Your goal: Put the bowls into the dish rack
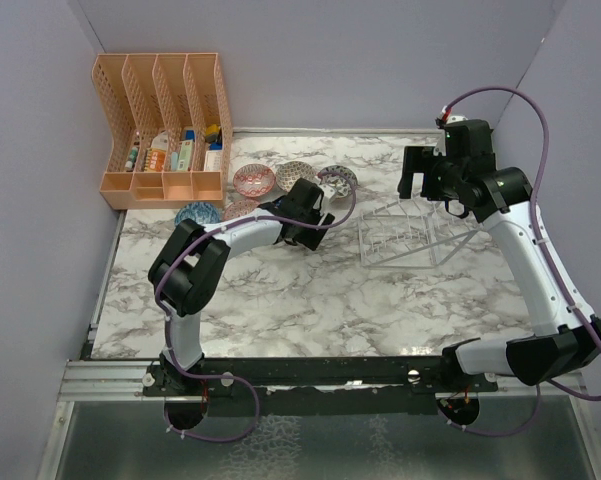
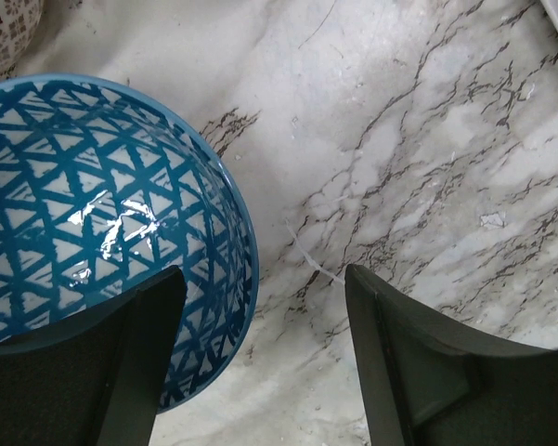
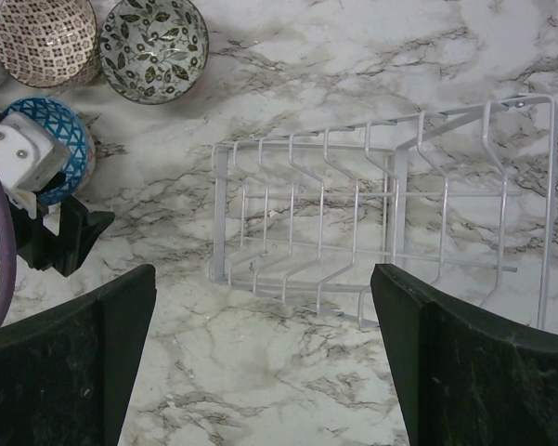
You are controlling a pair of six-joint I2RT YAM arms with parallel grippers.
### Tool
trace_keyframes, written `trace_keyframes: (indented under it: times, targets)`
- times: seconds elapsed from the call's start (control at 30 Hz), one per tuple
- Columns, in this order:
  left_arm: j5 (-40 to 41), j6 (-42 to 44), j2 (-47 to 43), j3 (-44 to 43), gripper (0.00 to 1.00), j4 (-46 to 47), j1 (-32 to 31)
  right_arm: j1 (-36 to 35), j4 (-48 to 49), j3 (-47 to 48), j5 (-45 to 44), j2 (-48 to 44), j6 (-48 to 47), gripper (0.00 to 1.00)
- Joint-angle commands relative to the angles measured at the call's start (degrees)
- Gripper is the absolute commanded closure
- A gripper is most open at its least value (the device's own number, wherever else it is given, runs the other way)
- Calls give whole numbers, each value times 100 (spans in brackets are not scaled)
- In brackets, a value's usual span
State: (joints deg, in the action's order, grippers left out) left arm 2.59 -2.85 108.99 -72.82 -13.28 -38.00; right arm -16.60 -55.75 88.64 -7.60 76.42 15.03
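A blue bowl (image 2: 84, 195) with a white triangle pattern sits on the marble. My left gripper (image 2: 263, 279) is open and astride its rim, one finger over the inside and one outside. In the top view the left gripper (image 1: 315, 215) hides this bowl. The other bowls stand behind it: pink (image 1: 253, 180), brown-patterned (image 1: 294, 174), grey leaf-patterned (image 1: 337, 180), another blue (image 1: 198, 213), and a pink one (image 1: 240, 208) partly hidden by the arm. The white dish rack (image 1: 408, 235) stands empty to the right. My right gripper (image 1: 416, 178) is open and empty, above the rack (image 3: 381, 223).
An orange slotted organizer (image 1: 165, 130) holding small items stands at the back left. Purple walls close the left, back and right. The right wrist view shows the blue bowl (image 3: 60, 125) beside the left gripper, left of the rack.
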Motion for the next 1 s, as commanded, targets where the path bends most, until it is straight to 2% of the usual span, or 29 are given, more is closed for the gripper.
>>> trace_keyframes:
  times: [0.0,0.1,0.2,0.27,0.47,0.67,0.97]
  targets:
    - [-9,54,126,-88,30,436,-28,64,20,-31,57,52,67,0]
    - [133,91,222,-143,33,421,-32,60,12,-31,64,70,69,0]
    - [218,190,273,-159,43,421,-32,60,11,-31,28,82,58,0]
    - [264,254,308,-192,54,378,-32,60,10,-22,21,91,54,0]
    - [333,295,334,-234,98,274,-32,61,20,-42,20,97,50,0]
    - [-95,84,158,-573,100,-106,-41,63,-4,8,-26,83,37,0]
    - [-1365,-1804,-667,-1128,100,-278,-137,94,-18,22,-145,-3,0,0]
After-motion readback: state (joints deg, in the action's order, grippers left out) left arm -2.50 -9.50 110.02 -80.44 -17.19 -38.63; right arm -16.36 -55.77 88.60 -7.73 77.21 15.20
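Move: The left hand is low over the near right rim of the blue bowl, with its open fingers astride the rim; the bowl's middle is about 5 cm ahead, 4 cm left and 2 cm lower. From this hand the leafy bowl is 12 cm ahead and 4 cm right, the brown patterned bowl 12 cm ahead and 5 cm left, and the dish rack's middle level and 20 cm right. From the right hand the blue bowl lies roughly 9 cm ahead, 25 cm left and 25 cm below. The left hand eases about 3 cm forward, first dipping a centimetre, while its fingers close from fairly wide to nearly shut and pinch the blue bowl's right-hand rim, one pad inside and one outside. Keeping that grip, it then turns back on itself, rising about 3 cm while drawing right towards the dish rack and back nearly as much, the wrist tilting some 10 degrees so that its left side drops. ##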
